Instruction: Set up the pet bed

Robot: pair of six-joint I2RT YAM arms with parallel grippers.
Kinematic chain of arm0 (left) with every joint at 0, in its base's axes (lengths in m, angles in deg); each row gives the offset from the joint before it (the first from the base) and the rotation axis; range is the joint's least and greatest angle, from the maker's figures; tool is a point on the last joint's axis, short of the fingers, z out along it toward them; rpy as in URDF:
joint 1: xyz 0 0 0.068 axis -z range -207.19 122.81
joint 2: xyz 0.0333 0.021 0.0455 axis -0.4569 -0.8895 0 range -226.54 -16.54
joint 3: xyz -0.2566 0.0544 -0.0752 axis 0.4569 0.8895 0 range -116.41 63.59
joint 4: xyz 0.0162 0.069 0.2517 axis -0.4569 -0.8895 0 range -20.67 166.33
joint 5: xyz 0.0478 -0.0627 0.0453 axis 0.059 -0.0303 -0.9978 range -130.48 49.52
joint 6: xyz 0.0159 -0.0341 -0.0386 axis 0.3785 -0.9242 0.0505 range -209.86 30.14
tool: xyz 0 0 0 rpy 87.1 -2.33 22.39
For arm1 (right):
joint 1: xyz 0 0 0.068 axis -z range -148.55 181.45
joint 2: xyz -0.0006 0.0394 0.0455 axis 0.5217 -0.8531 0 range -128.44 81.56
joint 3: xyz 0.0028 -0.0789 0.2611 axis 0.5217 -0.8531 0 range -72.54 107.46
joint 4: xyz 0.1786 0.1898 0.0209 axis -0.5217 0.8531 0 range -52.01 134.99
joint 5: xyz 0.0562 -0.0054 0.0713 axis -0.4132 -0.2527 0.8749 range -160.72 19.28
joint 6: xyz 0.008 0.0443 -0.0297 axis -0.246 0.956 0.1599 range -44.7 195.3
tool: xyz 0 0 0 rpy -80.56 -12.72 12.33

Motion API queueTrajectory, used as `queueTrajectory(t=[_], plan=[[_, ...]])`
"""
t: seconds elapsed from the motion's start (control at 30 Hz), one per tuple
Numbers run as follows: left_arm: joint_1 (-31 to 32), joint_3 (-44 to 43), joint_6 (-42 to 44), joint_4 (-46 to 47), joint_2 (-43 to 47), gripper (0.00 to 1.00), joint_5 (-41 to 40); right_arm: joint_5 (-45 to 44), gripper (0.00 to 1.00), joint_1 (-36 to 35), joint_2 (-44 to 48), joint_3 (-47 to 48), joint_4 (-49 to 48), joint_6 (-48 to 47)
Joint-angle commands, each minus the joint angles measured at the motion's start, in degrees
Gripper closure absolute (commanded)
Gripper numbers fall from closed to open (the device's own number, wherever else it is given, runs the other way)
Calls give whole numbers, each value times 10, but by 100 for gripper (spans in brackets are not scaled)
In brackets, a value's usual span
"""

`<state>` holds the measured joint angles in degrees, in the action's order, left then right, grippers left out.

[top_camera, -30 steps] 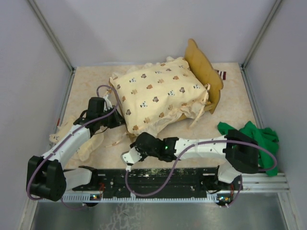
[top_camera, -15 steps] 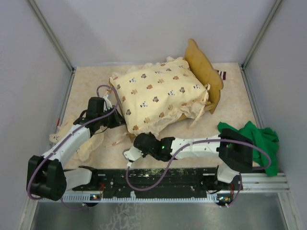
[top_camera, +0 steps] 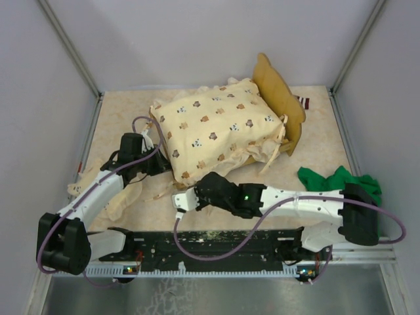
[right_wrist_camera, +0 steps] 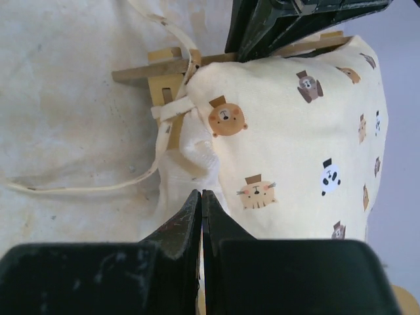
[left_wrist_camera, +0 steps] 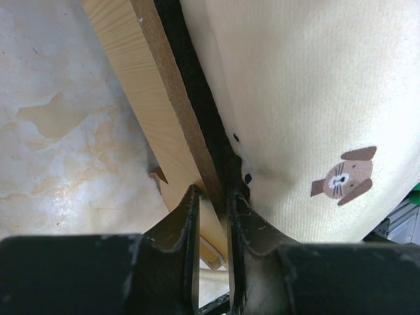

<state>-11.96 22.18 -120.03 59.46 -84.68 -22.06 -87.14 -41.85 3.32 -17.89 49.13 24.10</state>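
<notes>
The pet bed (top_camera: pixel 281 98) stands tilted at mid-table, its wavy headboard at the back right, and a cream animal-print cushion (top_camera: pixel 213 128) covers most of it. My left gripper (top_camera: pixel 162 164) is shut on the bed's light-wood side rail (left_wrist_camera: pixel 147 98), with the rail between its jaws (left_wrist_camera: pixel 211 200) and the cushion (left_wrist_camera: pixel 308 98) pressed against the right finger. My right gripper (top_camera: pixel 178 200) sits just in front of the bed's near corner. Its jaws (right_wrist_camera: pixel 201 195) are shut with nothing between them, over the cushion's white corner fabric (right_wrist_camera: pixel 187 164). A wooden leg (right_wrist_camera: pixel 164 79) shows beyond.
A green cloth (top_camera: pixel 341 178) lies at the right edge, partly under my right arm. A cream cloth (top_camera: pixel 121 197) is bunched under my left arm. Loose tie strings (right_wrist_camera: pixel 98 187) trail over the table. Grey walls close in the left, right and back.
My right gripper went from open to shut and moved forward toward the bed's near corner, with its elbow swinging out to the right. The left arm and the bed stayed still.
</notes>
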Motion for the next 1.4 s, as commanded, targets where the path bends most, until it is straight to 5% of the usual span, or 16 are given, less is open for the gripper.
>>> queueTrajectory(t=[0.0, 0.23, 0.4, 0.8, 1.37], plan=[[2, 16, 20, -13, -24, 81, -7, 80, 100, 12, 43, -16, -26, 44], [0, 13, 20, -13, -25, 81, 0, 130, 100, 14, 75, -52, -48, 19], [0, 15, 22, -15, -24, 80, 4, 85, 72, -23, 21, -38, -32, -72], [-6, 25, 27, -17, -22, 80, 13, -20, 52, -28, -83, 31, -10, -155], [-11, 26, 29, -18, -27, 80, 17, -124, 56, 9, -146, 68, 64, -207]])
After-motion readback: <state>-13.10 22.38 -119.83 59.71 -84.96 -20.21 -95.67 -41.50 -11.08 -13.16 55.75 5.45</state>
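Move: The loose fold of the pet bed's cloth cover on the near side rail lies about 4 cm ahead of my right hand, level with it sideways and 7 cm below. From that hand, the frame's foot corner is some 3 cm ahead, 8 cm left and 8 cm down; my left fingers are about 10 cm ahead, 11 cm left and 6 cm down. From my left hand, the fold is roughly 6 cm back, 11 cm right, about level. I draw my empty right hand back about 3.5 cm over the cover with its fingers shut, then sink some 6 cm and open them about halfway. Tipping the fingers some 30 degrees steeper, I reach forward 6 to 7 cm, easing right at the end, until the tips straddle the fold at the side rail. My left hand stays put, still pinching the foot rail. ##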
